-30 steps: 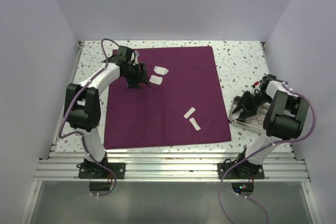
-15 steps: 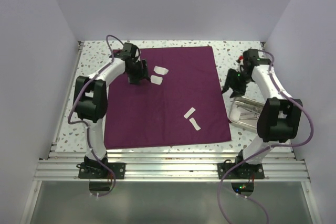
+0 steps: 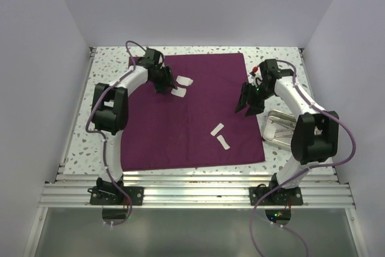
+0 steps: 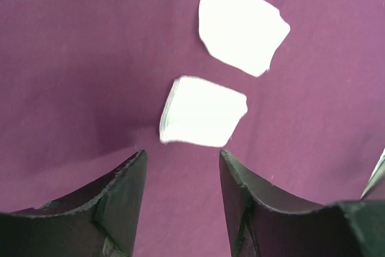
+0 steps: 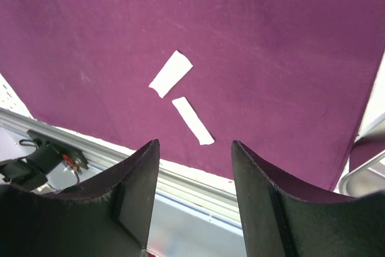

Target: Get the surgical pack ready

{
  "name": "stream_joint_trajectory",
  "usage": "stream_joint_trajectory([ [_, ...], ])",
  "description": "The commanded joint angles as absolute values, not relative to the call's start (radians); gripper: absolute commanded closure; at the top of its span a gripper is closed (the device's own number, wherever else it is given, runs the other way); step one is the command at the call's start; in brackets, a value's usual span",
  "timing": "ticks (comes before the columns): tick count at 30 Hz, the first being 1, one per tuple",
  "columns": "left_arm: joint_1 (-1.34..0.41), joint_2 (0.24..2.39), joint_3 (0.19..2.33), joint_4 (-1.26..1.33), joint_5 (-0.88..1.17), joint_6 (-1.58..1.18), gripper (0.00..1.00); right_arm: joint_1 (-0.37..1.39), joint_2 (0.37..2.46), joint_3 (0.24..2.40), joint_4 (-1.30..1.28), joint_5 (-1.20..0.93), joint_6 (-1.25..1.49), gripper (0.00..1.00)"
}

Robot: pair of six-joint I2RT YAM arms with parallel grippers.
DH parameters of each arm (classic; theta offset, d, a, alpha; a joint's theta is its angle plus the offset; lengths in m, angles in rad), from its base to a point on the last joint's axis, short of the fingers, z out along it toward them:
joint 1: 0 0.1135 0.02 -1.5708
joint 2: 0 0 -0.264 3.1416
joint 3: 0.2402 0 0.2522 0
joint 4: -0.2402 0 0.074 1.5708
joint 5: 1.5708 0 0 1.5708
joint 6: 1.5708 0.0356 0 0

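Note:
The plum-purple cloth (image 3: 192,118) lies spread flat on the table. Two white gauze pads (image 3: 178,91) (image 3: 184,80) rest near its far left, and two narrow gauze strips (image 3: 217,129) (image 3: 224,143) lie near its front right. My left gripper (image 3: 163,86) hovers low over the cloth just short of the nearer pad (image 4: 203,112), open, with nothing between its fingers. My right gripper (image 3: 245,105) hangs above the cloth's right edge, open and empty, facing the strips (image 5: 192,120). The steel tray (image 3: 278,141) sits right of the cloth; its contents are unclear.
Speckled tabletop (image 3: 90,124) borders the cloth on both sides. White walls close in the left, back and right. An aluminium rail (image 3: 192,194) runs along the near edge and shows in the right wrist view below the cloth's hem (image 5: 180,179).
The right arm has swung from the tray to the cloth's right edge, its jaws opening wider. The left gripper has crept right, closer to the two pads.

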State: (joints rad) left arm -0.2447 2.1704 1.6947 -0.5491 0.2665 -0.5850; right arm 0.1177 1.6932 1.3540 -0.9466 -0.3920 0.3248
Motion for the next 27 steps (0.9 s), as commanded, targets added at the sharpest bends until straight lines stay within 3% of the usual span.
stream_joint_trajectory([
  [1,-0.255,2.218,1.75,-0.486,0.288,-0.626,0.46,0.126,1.666,1.359,-0.919,-0.443,0.325,0.45],
  [13,-0.271,2.275,1.767,-0.466,0.265,-0.629,0.61,0.143,1.655,1.338,-0.911,-0.454,0.316,0.45],
  [16,-0.272,2.289,1.789,-0.469,0.273,-0.612,0.72,0.144,1.655,1.341,-0.913,-0.451,0.318,0.45],
  [17,-0.272,2.293,1.796,-0.474,0.276,-0.611,0.81,0.144,1.655,1.342,-0.913,-0.451,0.318,0.45],
  [21,-0.272,2.266,1.799,-0.486,0.262,-0.594,1.0,0.146,1.658,1.35,-0.917,-0.449,0.319,0.45],
  [27,-0.281,2.154,1.779,-0.456,0.268,-0.549,1.0,0.15,1.67,1.358,-0.919,-0.448,0.321,0.45],
])
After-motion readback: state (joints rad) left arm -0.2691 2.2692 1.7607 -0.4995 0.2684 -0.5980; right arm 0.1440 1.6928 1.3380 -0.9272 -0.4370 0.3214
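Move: The nearer gauze pad, lying flat on the purple cloth, has its middle about 3 cm ahead of the left hand, some 4 cm to its right and roughly 3 cm below. The second gauze pad lies about 5 cm farther out than that one and 2 cm more to the right. From the right hand, the nearer pad is about 16 cm ahead, 25 cm to the left and 9 cm down. Down about 2.5 cm, easing forward and right by just under 2 cm each, the left hand settles on the near-left corner of the nearer gauze pad. The half-open fingers then shut fully, pinching that corner between their tips; the wrist hardly turns. ##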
